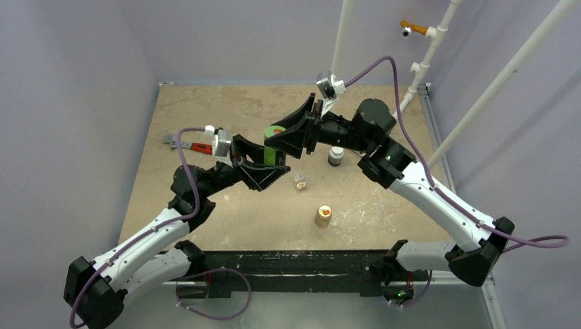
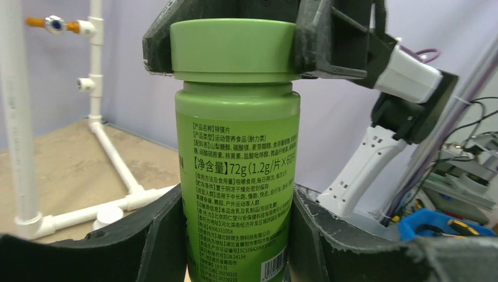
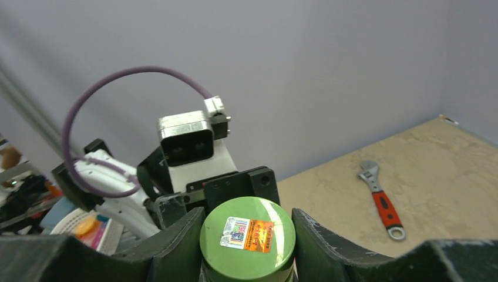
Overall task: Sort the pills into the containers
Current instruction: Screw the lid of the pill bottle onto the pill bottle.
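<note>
My left gripper (image 1: pixel 264 164) is shut on the body of a green pill bottle (image 2: pixel 238 147), holding it upright above the table. My right gripper (image 1: pixel 293 136) is shut on that bottle's green cap (image 3: pixel 248 241), which has a foil sticker on top; in the left wrist view its fingers (image 2: pixel 329 41) clamp the cap (image 2: pixel 233 47). The small clear plastic case (image 1: pixel 299 181) sits on the table just in front of the two grippers, apart from both. I cannot make out single pills in any view.
A dark brown white-capped bottle (image 1: pixel 336 155) stands right of the grippers. A tan-orange bottle (image 1: pixel 323 215) stands nearer the front. A red-handled wrench (image 1: pixel 188 144) lies at the left, also in the right wrist view (image 3: pixel 382 200). White pipes (image 1: pixel 425 62) rise at the back right.
</note>
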Robot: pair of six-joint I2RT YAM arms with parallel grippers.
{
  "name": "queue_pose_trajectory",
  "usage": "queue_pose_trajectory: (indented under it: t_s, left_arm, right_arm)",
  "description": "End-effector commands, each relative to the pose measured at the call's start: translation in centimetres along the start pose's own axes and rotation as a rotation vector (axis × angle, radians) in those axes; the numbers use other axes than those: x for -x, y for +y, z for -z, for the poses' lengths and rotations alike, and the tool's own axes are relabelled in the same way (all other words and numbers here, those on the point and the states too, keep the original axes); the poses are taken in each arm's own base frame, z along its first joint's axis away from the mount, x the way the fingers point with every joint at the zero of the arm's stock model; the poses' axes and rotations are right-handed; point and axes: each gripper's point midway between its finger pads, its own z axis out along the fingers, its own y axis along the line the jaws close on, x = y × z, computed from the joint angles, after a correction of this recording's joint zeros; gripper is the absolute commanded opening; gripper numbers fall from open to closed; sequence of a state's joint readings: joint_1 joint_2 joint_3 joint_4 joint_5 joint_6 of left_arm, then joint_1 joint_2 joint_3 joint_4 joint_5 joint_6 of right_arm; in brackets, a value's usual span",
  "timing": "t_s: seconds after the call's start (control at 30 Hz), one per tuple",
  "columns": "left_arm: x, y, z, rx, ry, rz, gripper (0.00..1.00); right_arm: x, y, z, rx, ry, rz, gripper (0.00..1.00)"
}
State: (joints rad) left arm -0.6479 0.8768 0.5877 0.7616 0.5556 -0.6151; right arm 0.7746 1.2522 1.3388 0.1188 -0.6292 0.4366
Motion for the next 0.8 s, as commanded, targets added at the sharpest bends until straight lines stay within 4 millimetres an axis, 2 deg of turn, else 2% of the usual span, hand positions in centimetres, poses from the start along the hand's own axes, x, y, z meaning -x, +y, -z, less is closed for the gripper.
queue_pose_trajectory:
  t_s: [0.0,0.17,0.27,0.43,0.77]
  left_arm:
    - [5.1,2.1,-0.5,0.169,-0.121,-0.149,0.00]
    - [6.7,5.7,0.7,0.401,-0.148,-0.273,0.00]
    - [7.2,7.0,1.1,0.513,-0.145,-0.340,0.00]
    - [8.3,7.2,0.6,0.628,-0.158,-0.432,0.00]
    - [9.6,8.3,0.4,0.739,-0.208,-0.448,0.00]
  right_arm:
    - [-0.9,-1.0,-0.3,-0.187,0.037,-0.010,0.07]
    - [-1.7,-3.2,-0.5,-0.418,0.057,-0.042,0.02]
    - [-2.0,-4.5,-0.4,-0.545,0.081,-0.056,0.00]
    - [-2.1,-5.6,-0.4,-0.703,0.096,-0.050,0.00]
    - [-3.4,-6.2,-0.9,-0.912,0.109,0.000,0.00]
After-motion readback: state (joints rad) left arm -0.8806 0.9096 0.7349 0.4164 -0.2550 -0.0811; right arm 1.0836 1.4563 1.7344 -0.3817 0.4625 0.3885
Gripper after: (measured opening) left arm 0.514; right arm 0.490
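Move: My left fingers hold the green pill bottle. Its lid, already pinched in my right fingers, sits about 7 cm above my left hand and roughly 1 cm ahead. From my right hand the bottle is some 6 cm below and 1 cm back. Counted from my left hand and roughly 27 cm below it, the clear pill box is 11 cm ahead, 7 cm right; the white-capped bottle 20 cm ahead, 19 cm right; the tan bottle 3 cm back, 14 cm right. I twist my two hands against each other about the bottle's upright axis: the right, keeping its pinch on the lid, turns about 45 degrees clockwise while the left, still gripping the body, turns about 40 degrees counter-clockwise. Both swing forward together some 7 to 8 cm, sinking slightly near the end, with their fingers dipping a little. ##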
